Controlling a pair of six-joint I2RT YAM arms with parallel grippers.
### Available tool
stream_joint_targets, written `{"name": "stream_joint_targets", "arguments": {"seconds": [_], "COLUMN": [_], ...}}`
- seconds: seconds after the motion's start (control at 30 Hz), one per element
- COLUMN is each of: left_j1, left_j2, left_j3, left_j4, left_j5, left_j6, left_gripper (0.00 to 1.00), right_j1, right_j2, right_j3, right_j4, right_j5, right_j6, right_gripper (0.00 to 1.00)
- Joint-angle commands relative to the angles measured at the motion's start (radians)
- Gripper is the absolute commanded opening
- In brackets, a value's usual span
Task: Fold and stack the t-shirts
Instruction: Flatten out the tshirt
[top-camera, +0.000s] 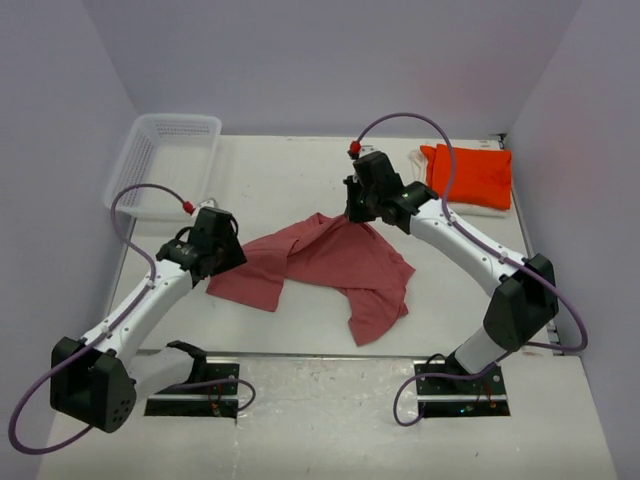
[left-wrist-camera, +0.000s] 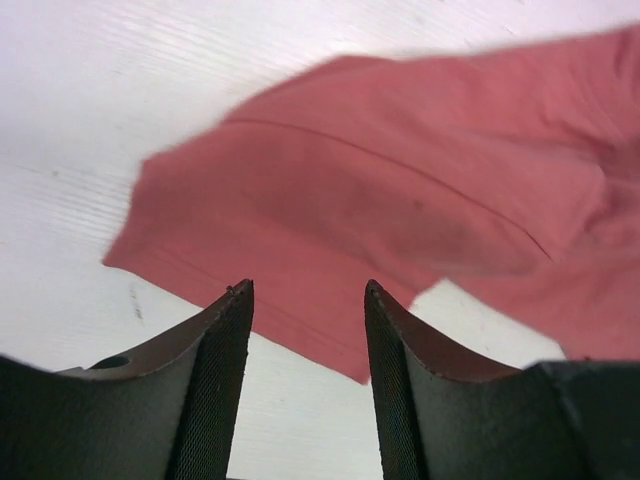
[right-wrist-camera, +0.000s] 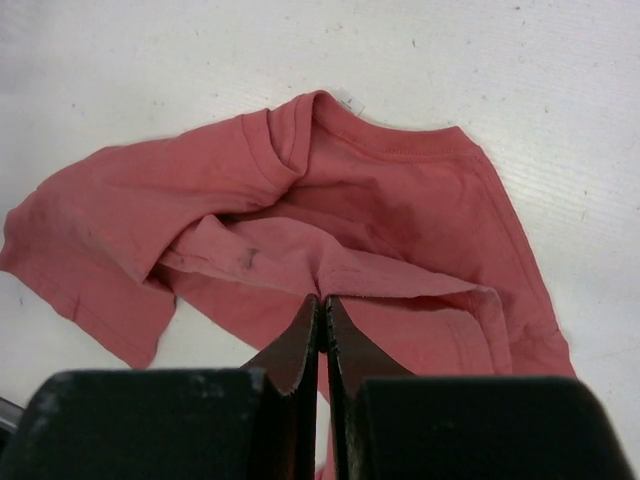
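A dusty rose-red t-shirt (top-camera: 340, 265) lies crumpled in the middle of the table. My right gripper (top-camera: 356, 214) is shut on a raised fold at the shirt's far edge; the right wrist view shows the gripper (right-wrist-camera: 322, 298) pinching the cloth (right-wrist-camera: 400, 200) below the collar. My left gripper (top-camera: 226, 256) hovers open at the shirt's left edge. In the left wrist view the gripper (left-wrist-camera: 307, 292) holds nothing, with a sleeve (left-wrist-camera: 380, 190) just beyond its tips. A folded orange t-shirt (top-camera: 470, 175) lies at the back right on a white t-shirt (top-camera: 417, 159), of which only the edges show.
A white plastic mesh basket (top-camera: 165, 160) stands at the back left corner. Purple-grey walls close off the table at the back and both sides. The arm bases sit at the near edge.
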Motion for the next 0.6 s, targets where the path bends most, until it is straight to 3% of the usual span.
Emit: {"name": "stream_joint_targets", "arguments": {"seconds": [0.0,0.03,0.13,0.57], "left_j1": [0.166,0.238,0.301,0.42], "left_j2": [0.028,0.04,0.08,0.122], "left_j3": [-0.033,-0.064,-0.102,-0.105], "left_j4": [0.0,0.013,0.044,0.076], "left_j5": [0.166,0.215,0.315,0.372], "left_j6": [0.099,0.128,0.147,0.174], "left_gripper": [0.5,0.5,0.5,0.51], "right_j1": [-0.003,-0.003,-0.005,-0.003], "right_j2": [-0.049,-0.056,-0.072,-0.093], "right_j3": [0.0,-0.003,-0.017,-0.068], "right_j4": [0.028,0.033,0.037,0.062], "right_j5": [-0.021,-0.026,-0.033,-0.058], "right_j6": [-0.007,-0.007,-0.01,-0.024], "right_gripper": [0.0,0.0,0.0,0.0]}}
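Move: The left hand is empty. The t-shirt's outer left corner lies about 9 cm to its left, 3 cm back and some 10 cm below. The nearer corner of that same end is about 4 cm to its right and 8 cm back, and the white basket stands roughly 25 cm ahead and 19 cm left. From the right hand, which has the cloth pinched, that outer corner is around 30 cm left, 13 cm back and 18 cm down. Sweeping left about 5 cm and then sinking some 6 cm with a slight draw back, the left hand comes in low towards the t-shirt's outer left corner, pitching its half-open fingers about 15 degrees further down and dipping its left side. The right hand keeps its shut fingers on the raised cloth, easing back about a centimetre. ##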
